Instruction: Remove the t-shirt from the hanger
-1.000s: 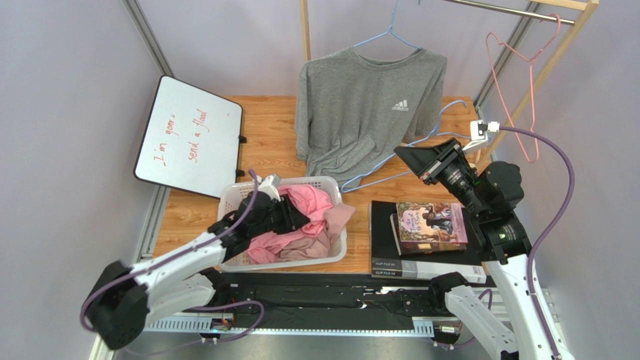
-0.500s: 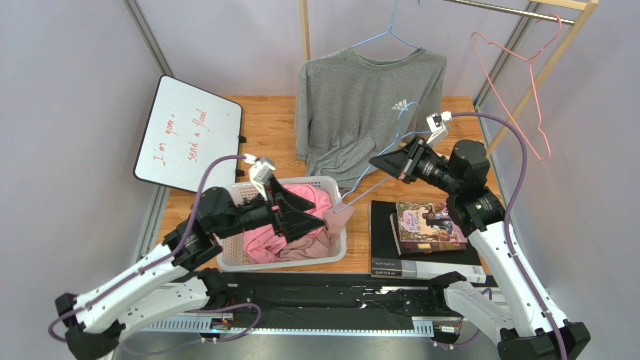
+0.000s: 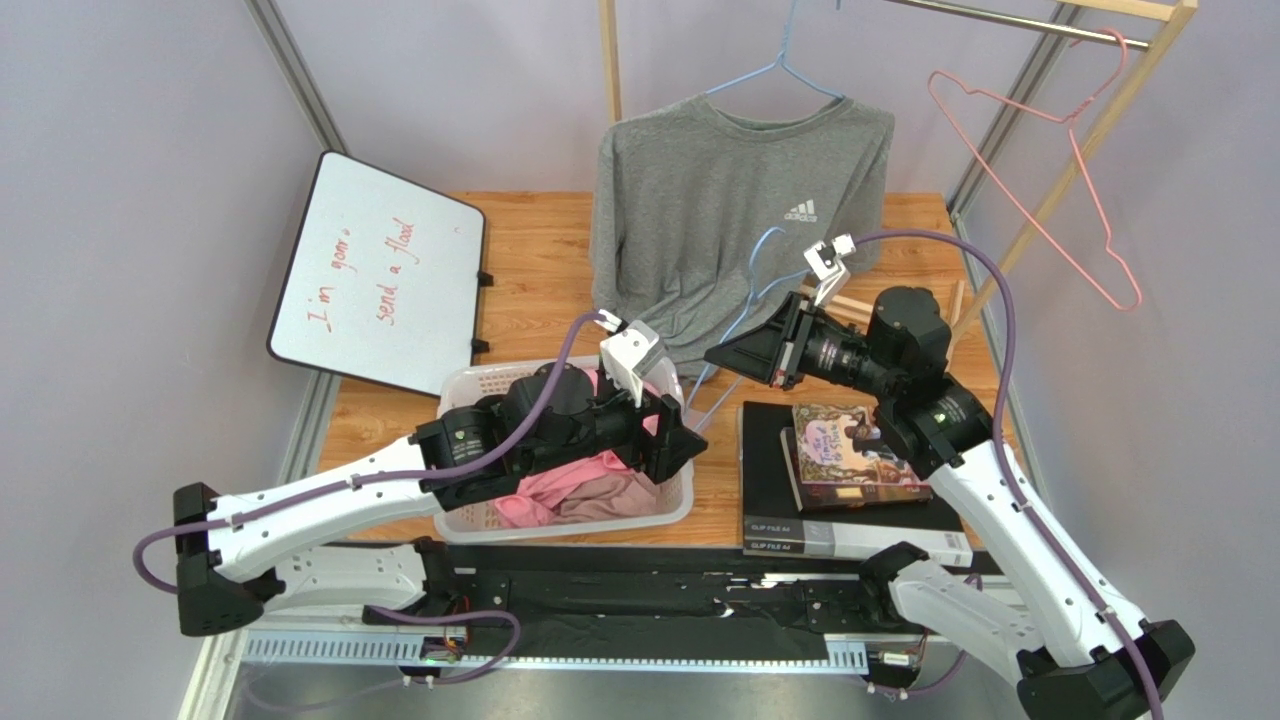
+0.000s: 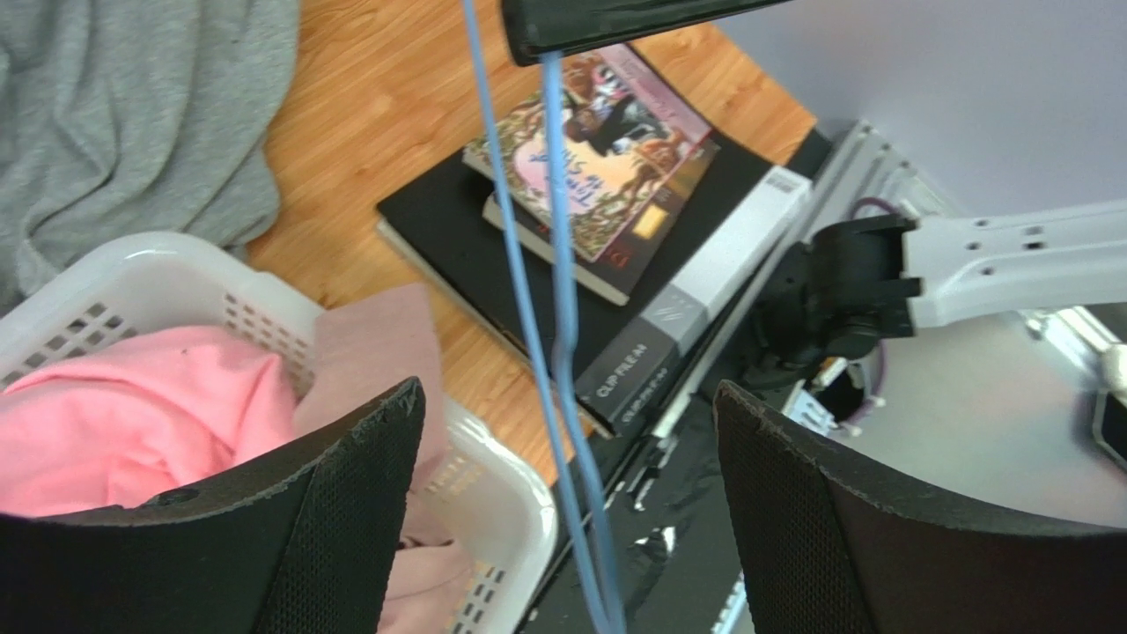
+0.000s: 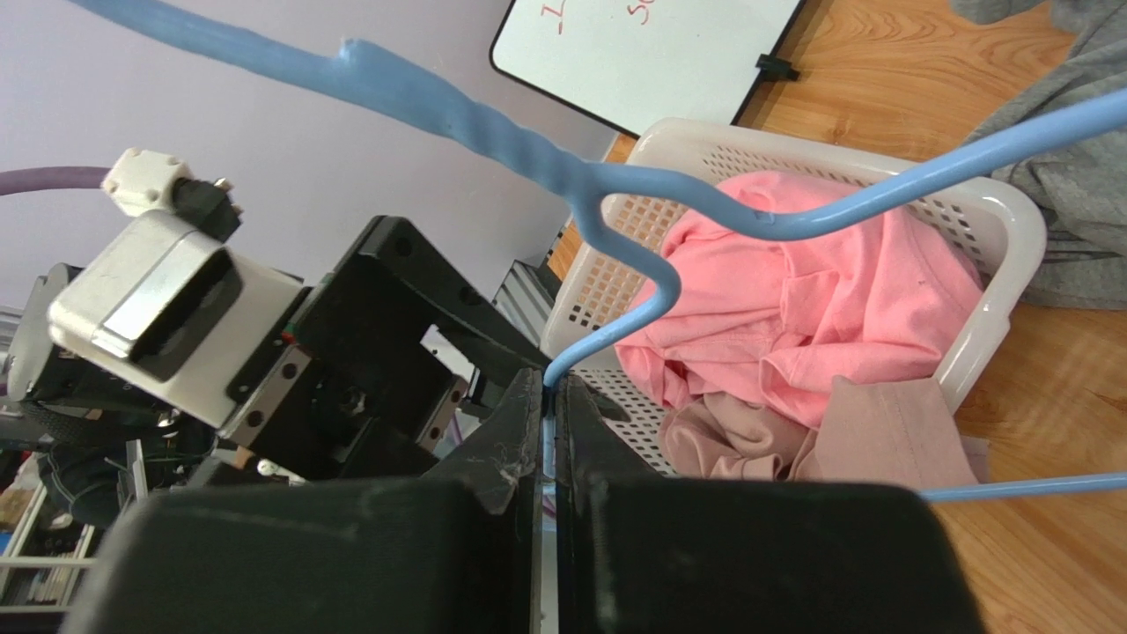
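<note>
The grey t-shirt (image 3: 736, 203) hangs on a blue hanger (image 3: 783, 68) from the rack at the back. Its hem also shows in the left wrist view (image 4: 132, 119). My right gripper (image 3: 715, 357) is shut on a second, bare blue hanger (image 3: 748, 285) and holds it in the air in front of the shirt. In the right wrist view, the fingers (image 5: 549, 396) pinch that hanger's wire (image 5: 622, 198). My left gripper (image 3: 679, 443) is open over the basket's right end. The held hanger's wires (image 4: 562, 330) pass between its fingers without touching them.
A white basket (image 3: 679, 503) of pink clothes (image 3: 579, 480) stands at front centre. Books on a black box (image 3: 857, 450) lie to its right. A whiteboard (image 3: 383, 270) lies at back left. A pink hanger (image 3: 1082, 165) hangs from the rail at right.
My left gripper has risen out of the basket and moved right, up to the held hanger. My right gripper carried the bare hanger left. The pink hanger swung right.
</note>
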{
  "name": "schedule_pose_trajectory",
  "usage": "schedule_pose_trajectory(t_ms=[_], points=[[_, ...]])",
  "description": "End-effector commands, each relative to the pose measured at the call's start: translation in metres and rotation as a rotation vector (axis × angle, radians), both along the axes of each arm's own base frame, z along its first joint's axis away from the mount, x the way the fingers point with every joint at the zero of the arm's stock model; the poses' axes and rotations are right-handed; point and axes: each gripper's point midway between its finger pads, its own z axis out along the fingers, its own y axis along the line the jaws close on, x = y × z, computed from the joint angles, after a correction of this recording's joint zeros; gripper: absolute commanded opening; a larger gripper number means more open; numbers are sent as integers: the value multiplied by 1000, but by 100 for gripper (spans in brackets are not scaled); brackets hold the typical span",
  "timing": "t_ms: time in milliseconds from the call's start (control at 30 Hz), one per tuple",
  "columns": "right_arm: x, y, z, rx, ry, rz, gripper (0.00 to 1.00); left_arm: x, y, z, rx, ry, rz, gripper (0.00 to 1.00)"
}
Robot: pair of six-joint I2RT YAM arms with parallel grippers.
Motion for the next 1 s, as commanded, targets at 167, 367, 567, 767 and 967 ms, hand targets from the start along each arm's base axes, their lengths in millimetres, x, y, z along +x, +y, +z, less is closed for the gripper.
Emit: schedule_pose_trajectory(t_ms=[167,367,567,767,967], points=[[-18,6,33,65,-88,47,0,16,-10,-20,55,-9,64,44],[-13,3,27,23,-75,-9,9,29,-12,-15,52,-13,136,0],[-12,1,14,-71,-104,-100,50,42,-16,-10,23,-4,216,0],[-12,14,7,-101,-106,-96,59,48,-17,-10,4,17,266,0],[-2,14,-2,-137,-148,-222,56,43,-20,-11,-53,47,270,0]])
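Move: The blue hanger, still pinched in the right gripper, hangs its lower end about 3 cm ahead, 1 cm right and 3 cm below the open left fingers. From the left hand, the right gripper is roughly 6 cm ahead, 2 cm right and 4 cm higher, and the clothes basket is some 14 cm left, 3 cm ahead and 25 cm below. From the right hand, that hanger end lies about 3 cm back, 1 cm left and 7 cm lower. Bring the left gripper down and a little forward onto the lower end of the blue hanger and shut its fingers on it, then carry on forward, about 4 cm ahead and 4 cm down in all, turning some 15 degrees counter-clockwise. Keep the right gripper near its place, easing back and left a centimetre or two, and once the left has hold, open it roughly halfway to let go. ##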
